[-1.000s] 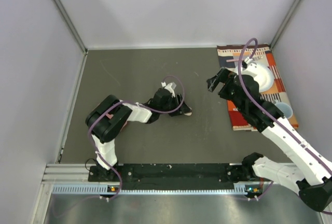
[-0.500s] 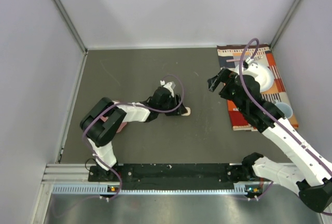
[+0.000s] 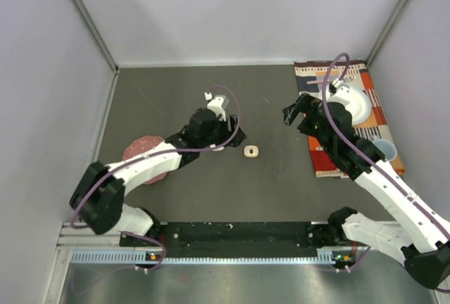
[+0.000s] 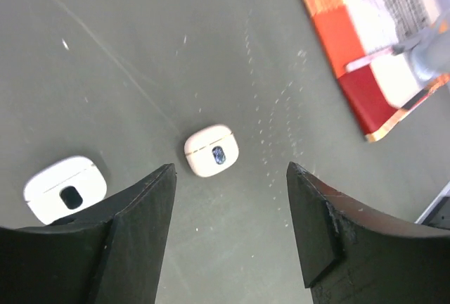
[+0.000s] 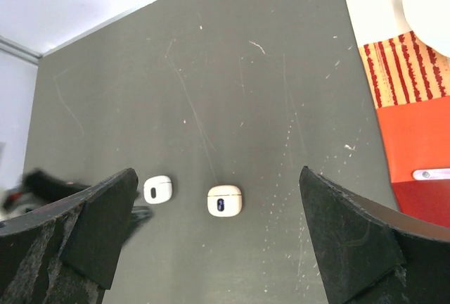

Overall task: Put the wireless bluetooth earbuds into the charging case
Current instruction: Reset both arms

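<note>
Two small square charging cases lie flat on the grey table, lids down. The pale peach case (image 3: 251, 151) (image 4: 211, 150) (image 5: 225, 200) lies free, just right of my left gripper (image 3: 226, 137). The white case (image 4: 65, 189) (image 5: 157, 189) lies to its left. In the left wrist view my left gripper (image 4: 230, 169) is open above the table, with nothing between its fingers and the peach case just beyond its tips. My right gripper (image 3: 294, 110) (image 5: 216, 174) hangs wide open and empty, high above both cases. The earbuds are out of view.
A striped orange cloth (image 3: 330, 160) (image 4: 351, 72) lies at the right, carrying a white bowl (image 3: 355, 103) and a pale cup (image 3: 387, 150). A small pale piece (image 5: 427, 174) on the cloth is too small to identify. A pink plate (image 3: 137, 150) sits under my left arm. Walls close in the table.
My left gripper has opened and drawn back to the left, away from the peach case, which now lies free on the table. The right arm has stayed in place.
</note>
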Action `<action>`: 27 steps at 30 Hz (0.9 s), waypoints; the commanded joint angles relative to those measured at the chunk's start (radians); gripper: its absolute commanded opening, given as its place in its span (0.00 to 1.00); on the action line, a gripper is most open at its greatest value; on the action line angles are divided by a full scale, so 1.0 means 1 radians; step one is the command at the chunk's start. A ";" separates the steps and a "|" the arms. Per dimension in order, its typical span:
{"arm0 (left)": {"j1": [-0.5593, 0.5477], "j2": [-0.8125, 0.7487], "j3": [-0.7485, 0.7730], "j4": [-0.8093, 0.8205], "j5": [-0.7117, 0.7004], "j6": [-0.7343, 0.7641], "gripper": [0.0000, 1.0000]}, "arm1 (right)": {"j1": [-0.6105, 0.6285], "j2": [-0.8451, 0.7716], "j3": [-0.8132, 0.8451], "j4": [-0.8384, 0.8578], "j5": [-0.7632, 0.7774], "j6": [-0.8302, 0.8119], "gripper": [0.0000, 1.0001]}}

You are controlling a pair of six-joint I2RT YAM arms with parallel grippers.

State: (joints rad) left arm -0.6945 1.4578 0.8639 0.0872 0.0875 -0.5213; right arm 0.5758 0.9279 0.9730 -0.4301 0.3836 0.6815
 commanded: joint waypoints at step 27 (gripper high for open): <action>0.420 -0.743 -0.299 -0.109 -0.211 0.145 0.99 | -0.295 0.241 -0.030 0.073 -0.312 -0.132 0.99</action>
State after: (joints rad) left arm -0.2836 0.7803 0.5674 -0.0433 -0.1680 -0.3473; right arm 0.2855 1.1831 0.9104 -0.4099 0.0971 0.5678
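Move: My left hand, still half closed, hangs just after leaving the beige charging case: that case lies about 6 cm to its right, level fore and aft, some 11 cm below. The white charging case is about 9 cm to its left and 3 cm ahead; the pink plate about 39 cm left and 3 cm back, both also on the table. From my open right hand the beige case is some 12 cm left, about level, 24 cm down; the placemat's middle is some 31 cm right and 15 cm ahead. I carry my empty left hand up some 14 cm off the beige case, opening the fingers fully, and swing it about 23 cm left past the white case towards the pink plate, turning counter-clockwise some 30 degrees, fingers tipping up, then sinking at the end. Meanwhile my open right hand sinks about 11 cm, easing forward and right and tipping its fingers down. ##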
